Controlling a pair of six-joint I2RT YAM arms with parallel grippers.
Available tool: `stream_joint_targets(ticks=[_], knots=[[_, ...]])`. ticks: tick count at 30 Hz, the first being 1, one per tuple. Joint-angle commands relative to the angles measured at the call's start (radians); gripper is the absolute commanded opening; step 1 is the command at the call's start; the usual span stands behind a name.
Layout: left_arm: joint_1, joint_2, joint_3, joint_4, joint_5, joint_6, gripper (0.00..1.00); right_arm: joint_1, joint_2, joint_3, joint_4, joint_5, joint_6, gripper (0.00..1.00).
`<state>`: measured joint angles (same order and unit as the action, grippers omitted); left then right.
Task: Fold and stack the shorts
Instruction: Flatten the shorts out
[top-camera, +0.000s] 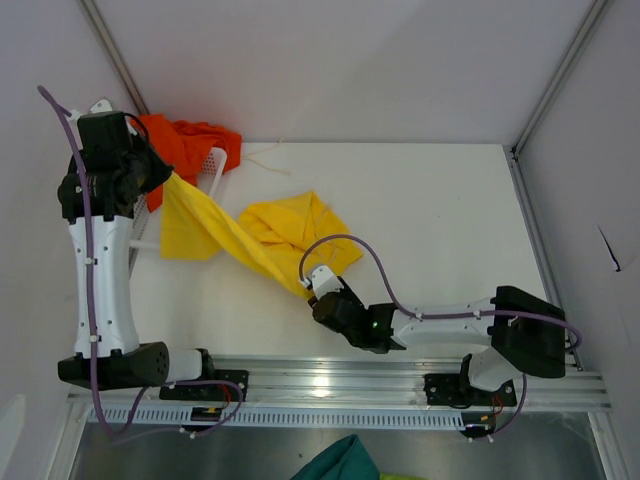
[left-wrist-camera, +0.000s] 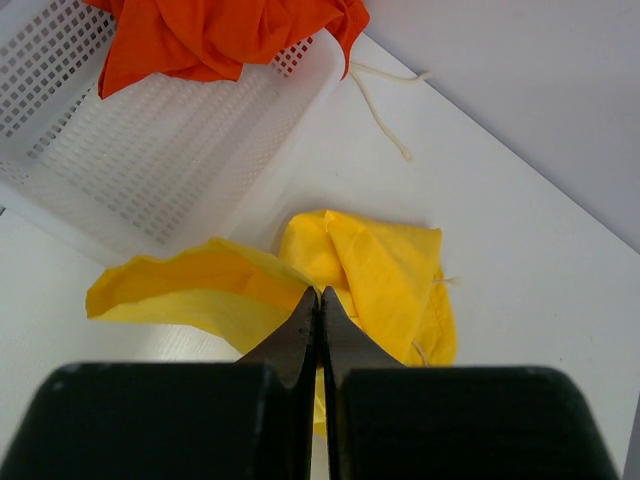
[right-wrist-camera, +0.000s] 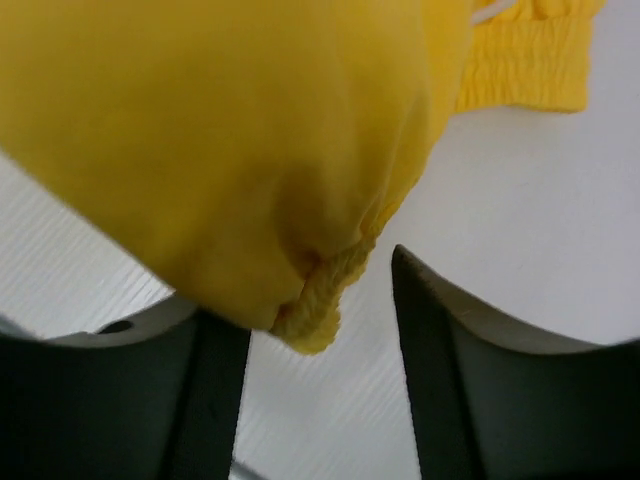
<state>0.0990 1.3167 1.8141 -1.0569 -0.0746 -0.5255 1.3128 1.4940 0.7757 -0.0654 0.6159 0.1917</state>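
The yellow shorts (top-camera: 250, 240) are pulled into a band from the upper left down to the table's middle, with one part bunched on the table. My left gripper (top-camera: 162, 180) is raised beside the basket. In the left wrist view it (left-wrist-camera: 320, 296) is shut on an edge of the yellow shorts (left-wrist-camera: 380, 265). My right gripper (top-camera: 314, 290) is at the band's lower end. Its jaws (right-wrist-camera: 312, 300) stand open, and a hem corner of the yellow shorts (right-wrist-camera: 230, 150) hangs between them, not pinched. The orange-red shorts (top-camera: 190, 140) lie crumpled in the basket (left-wrist-camera: 220, 35).
A white perforated basket (top-camera: 216, 165) stands at the back left (left-wrist-camera: 180, 150). A loose white drawstring (left-wrist-camera: 385, 110) lies on the table to the right of the basket. A teal-green cloth (top-camera: 335, 462) lies below the arms' rail. Walls close in the table at the back and right.
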Motion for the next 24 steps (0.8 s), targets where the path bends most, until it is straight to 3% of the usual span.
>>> stream_joint_targets(ticks=[1,2,3,8,11,18,24], knots=[[0.022,-0.008,0.014,0.032,0.025,0.03,0.0,-0.046,0.026,0.069,-0.01,0.085,0.014,0.46],[0.025,-0.01,0.019,0.031,0.029,0.032,0.0,-0.055,0.02,0.071,-0.004,0.062,0.003,0.07],[0.028,-0.01,0.019,0.031,0.032,0.032,0.0,-0.057,0.014,0.073,-0.005,0.055,-0.009,0.0],[0.036,-0.007,0.053,0.009,0.058,0.033,0.0,-0.043,-0.099,0.089,-0.069,-0.002,-0.073,0.0],[0.034,-0.007,0.115,-0.018,0.067,0.025,0.0,-0.017,-0.248,0.141,-0.192,-0.071,-0.112,0.0],[0.034,-0.079,0.275,-0.081,0.208,-0.013,0.0,0.0,-0.426,0.419,-0.531,-0.443,-0.084,0.0],[0.034,-0.229,0.277,-0.068,0.256,-0.093,0.0,0.133,-0.482,0.649,-0.666,-0.524,-0.06,0.0]])
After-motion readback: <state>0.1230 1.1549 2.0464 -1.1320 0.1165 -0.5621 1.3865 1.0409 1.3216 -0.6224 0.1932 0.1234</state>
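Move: The shorts' loose near edge hangs right between the right hand's open fingertips, 1 cm or so ahead and just below. The heap of the shorts lies about 14 cm ahead of that hand, 5 cm to its left and 7 cm lower. From the left hand, already pinching the other end up high, the loose edge is some 14 cm back, 23 cm right and 31 cm below; the basket sits about 10 cm ahead, 12 cm left, 35 cm down. The shorts' loose edge is pinched as the right fingers shut on it while easing about 2 cm forward; the right hand then hoists it fast, some 27 cm up, drawing back towards the base and turning counter-clockwise with its left side rising. The left hand keeps its grip, waits, then rises about 11 cm and pulls back and slightly right, its fingers tipping up roughly 20 degrees. ##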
